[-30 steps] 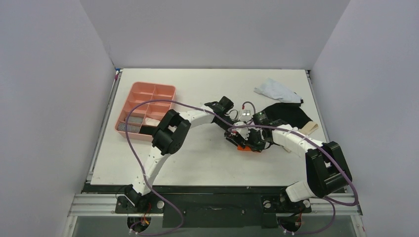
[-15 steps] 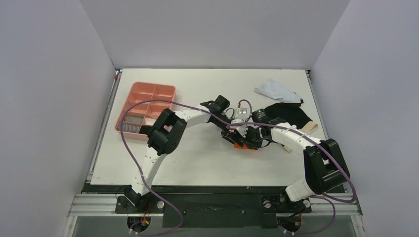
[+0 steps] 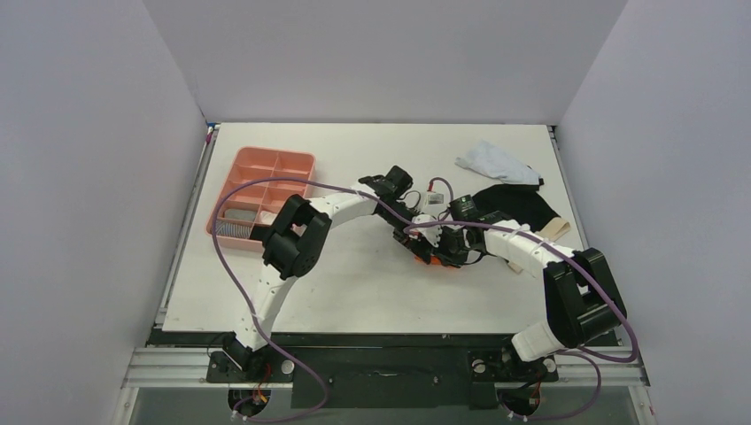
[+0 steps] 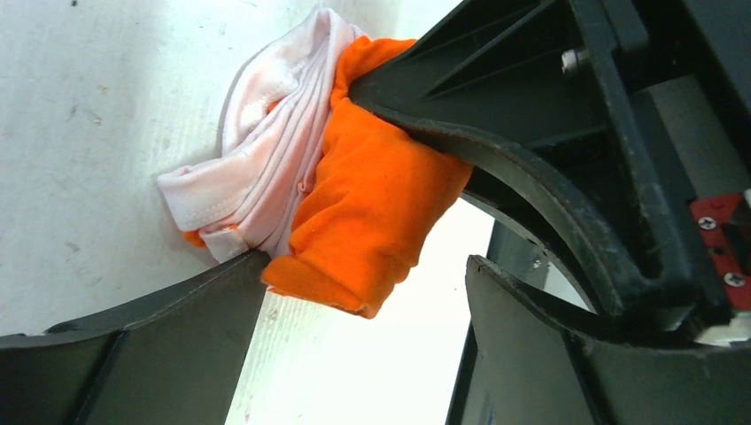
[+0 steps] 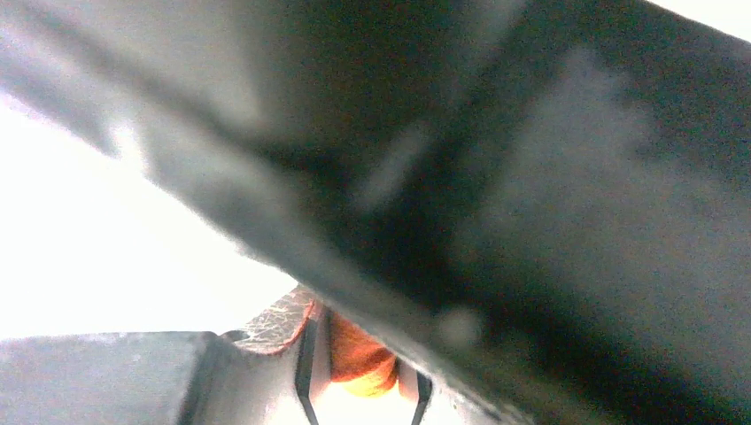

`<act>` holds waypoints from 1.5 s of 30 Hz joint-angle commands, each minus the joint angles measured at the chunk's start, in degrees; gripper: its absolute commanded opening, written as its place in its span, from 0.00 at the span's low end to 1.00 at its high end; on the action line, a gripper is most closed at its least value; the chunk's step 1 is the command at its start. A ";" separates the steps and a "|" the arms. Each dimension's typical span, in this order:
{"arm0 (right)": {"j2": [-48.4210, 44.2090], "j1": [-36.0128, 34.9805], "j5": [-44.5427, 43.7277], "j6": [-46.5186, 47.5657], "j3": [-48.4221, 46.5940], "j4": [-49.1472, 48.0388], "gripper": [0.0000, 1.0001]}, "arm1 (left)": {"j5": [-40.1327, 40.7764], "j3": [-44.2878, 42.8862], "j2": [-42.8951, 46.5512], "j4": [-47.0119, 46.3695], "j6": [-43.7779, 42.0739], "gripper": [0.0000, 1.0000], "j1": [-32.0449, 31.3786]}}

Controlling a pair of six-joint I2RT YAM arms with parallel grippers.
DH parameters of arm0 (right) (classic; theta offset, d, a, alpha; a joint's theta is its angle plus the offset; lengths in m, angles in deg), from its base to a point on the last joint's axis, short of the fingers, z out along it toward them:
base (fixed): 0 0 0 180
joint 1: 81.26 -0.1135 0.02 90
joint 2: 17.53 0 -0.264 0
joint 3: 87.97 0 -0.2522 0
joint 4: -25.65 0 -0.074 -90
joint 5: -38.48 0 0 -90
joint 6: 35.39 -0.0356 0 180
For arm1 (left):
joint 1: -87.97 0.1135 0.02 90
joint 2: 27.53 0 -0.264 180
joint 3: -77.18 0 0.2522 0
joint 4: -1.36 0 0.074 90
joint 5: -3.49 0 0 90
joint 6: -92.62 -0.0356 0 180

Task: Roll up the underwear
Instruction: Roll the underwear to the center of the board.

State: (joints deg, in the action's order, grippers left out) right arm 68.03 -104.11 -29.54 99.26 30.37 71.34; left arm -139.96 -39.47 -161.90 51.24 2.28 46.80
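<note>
The orange underwear with white stripes is bunched into a short roll on the table, seen small in the top view. My right gripper is shut on it; orange cloth shows pinched between its fingertips. My left gripper is open, one finger touching the roll's lower edge, the other finger apart from it. In the top view the left gripper sits just left of the roll. The black underwear with its beige waistband lies flat at the right.
A pale cloth lies at the back right. A pink compartment tray stands at the left, with folded items in its near cells. The left arm's body blocks most of the right wrist view. A purple cable loops above the tray.
My left gripper has opened wider and drawn back a little to the upper left. My right gripper has shifted slightly left with the orange roll still in it.
</note>
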 commanded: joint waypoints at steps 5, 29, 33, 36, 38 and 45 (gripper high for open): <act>4.39 1.80 -10.64 -1.44 2.38 14.46 0.00 | 17.80 2.79 2.37 8.53 -16.59 0.85 4.15; 16.17 2.06 -8.46 -3.60 -8.31 23.16 0.00 | 15.32 24.35 22.57 -0.15 -15.89 0.84 19.08; 18.75 2.15 -8.13 -4.16 -11.43 25.16 0.00 | 18.17 31.68 29.12 -8.50 -14.35 0.84 19.64; 20.14 2.23 -7.55 -4.38 -13.36 26.71 0.00 | 19.16 36.34 33.91 -12.56 -13.91 0.84 19.45; 21.37 2.53 -6.50 -4.53 -14.66 27.65 0.00 | 20.12 38.85 36.98 -15.82 -14.40 0.84 18.81; 28.20 3.30 -2.61 -3.42 -21.87 33.85 0.00 | 31.15 47.33 44.91 -25.74 -23.16 0.85 6.25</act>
State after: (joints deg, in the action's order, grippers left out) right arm 88.51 -102.17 -29.52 95.63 7.40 96.30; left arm -115.50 4.64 -121.99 34.82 -14.57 60.31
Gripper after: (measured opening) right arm 0.215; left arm 0.843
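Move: The underwear roll is caught between the hands. Its middle lies about 4 cm to the right of the left hand, 1 cm ahead and 2 cm lower; from the right hand, which pinches one end, it is about 4 cm left, 2 cm ahead and 1 cm lower. The pink box is some 38 cm left and 15 cm ahead of the left hand. The black garment is about 13 cm right and 12 cm ahead of the right hand. The left hand's open fingers, touching the roll's fold, drag left and forward about 5 cm, then come free and sweep left towards the pink box, to some 20 cm in all, before lifting 3 cm and easing back as the fingertips swing forward. The right hand keeps its pinch, is drawn 2 cm left, springs back, and tips its fingertips back some 20 degrees. ##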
